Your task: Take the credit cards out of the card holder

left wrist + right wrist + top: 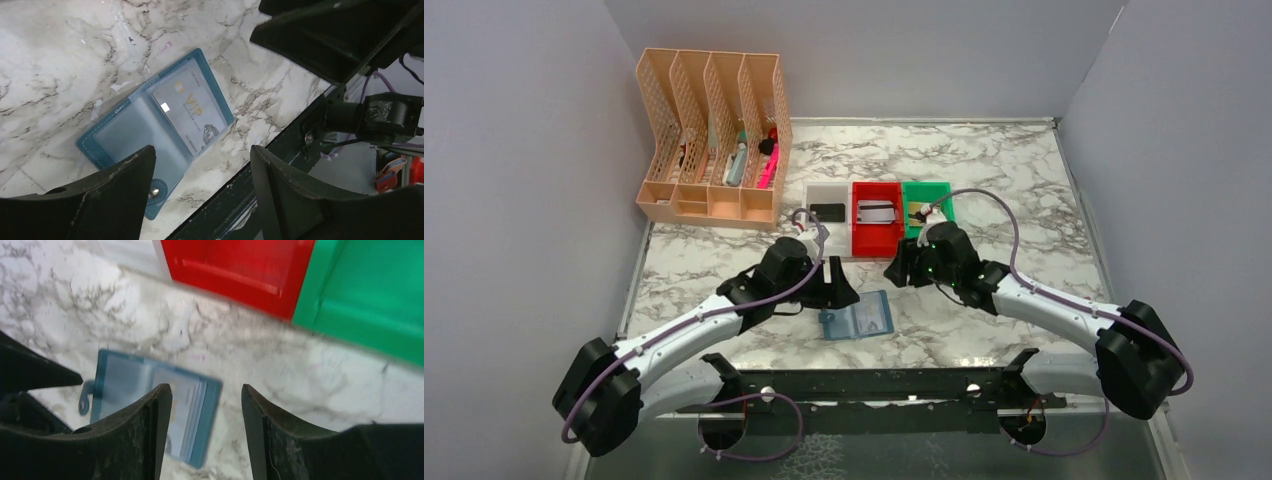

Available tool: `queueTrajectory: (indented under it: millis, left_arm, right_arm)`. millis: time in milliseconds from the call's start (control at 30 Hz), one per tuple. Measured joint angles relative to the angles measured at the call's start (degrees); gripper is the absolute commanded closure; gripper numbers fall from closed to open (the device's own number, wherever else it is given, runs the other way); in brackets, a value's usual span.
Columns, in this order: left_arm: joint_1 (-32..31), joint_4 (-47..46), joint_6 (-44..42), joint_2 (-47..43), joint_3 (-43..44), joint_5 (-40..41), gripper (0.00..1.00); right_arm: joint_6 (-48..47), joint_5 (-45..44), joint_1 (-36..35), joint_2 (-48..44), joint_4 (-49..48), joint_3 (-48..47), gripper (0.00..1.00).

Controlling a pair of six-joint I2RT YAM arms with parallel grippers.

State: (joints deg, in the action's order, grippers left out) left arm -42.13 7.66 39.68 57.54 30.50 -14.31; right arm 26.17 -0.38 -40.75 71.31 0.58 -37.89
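The card holder (856, 319) lies open and flat on the marble table, near its front edge. A silver-grey credit card (192, 112) with gold "VIP" lettering sits in one clear pocket; the other pocket of the card holder (127, 132) looks bare. My left gripper (832, 285) hovers just left of it. That left gripper (202, 155) is open with nothing between its fingers. My right gripper (904, 268) hangs above and right of it. The right gripper (206, 390) is open and holds nothing, above the blurred card holder (120, 382).
Three small bins stand behind the grippers: a white bin (812, 196) with a black card (827, 212), a red bin (858, 222) with a silver card (877, 211), and a green bin (940, 192). A peach mesh file rack (709, 140) stands at the back left. Grey walls close in both sides.
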Motion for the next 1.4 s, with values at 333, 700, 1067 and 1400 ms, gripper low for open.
queueTrajectory:
  millis: [333,700,1067,1400]
  left_arm:
    - [-4.35,-2.91,0.2,8.33,2.6,-3.54,0.34]
    - [-5.25,-3.45,1.46,9.35,1.62,-1.22,0.39]
    - [-5.25,-4.9,2.78,13.88,1.4,2.43,0.51]
    - [-5.27,-7.78,2.95,19.12,0.09,2.38,0.59]
  right_arm:
    - [15.72,11.13,0.0,-0.94,-0.87,9.33,0.47]
    - [19.34,16.65,0.0,1.46,-4.48,9.46,0.5]
    - [18.93,22.43,0.0,5.68,-5.27,8.2,0.63]
    - [18.56,25.4,0.0,12.72,-6.23,5.4,0.69]
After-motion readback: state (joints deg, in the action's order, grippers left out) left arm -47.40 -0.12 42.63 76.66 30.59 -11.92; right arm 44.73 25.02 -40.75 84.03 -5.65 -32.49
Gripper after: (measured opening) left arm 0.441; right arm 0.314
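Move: The VIP card in the open card holder lies some 7 cm to the right of my left hand, about 2 cm back and 10 cm below. From my right hand the same card is roughly 7 cm back, 6 cm to the left and 9 cm below. The holder's bare half lies about 9 cm left of the card. From my right hand the red box stands about 16 cm ahead and 4 cm left, the green box 17 cm ahead and 9 cm right. I bring both hands in over the card together. My right hand draws back about 8 cm, sinking and easing left, while its fingers tip some 30 degrees further downward; my left edges right and slightly back, then mostly sinks, about 7 cm in all, beside the holder's fold. Both grippers narrow as they come close, neither yet shutting on anything. ##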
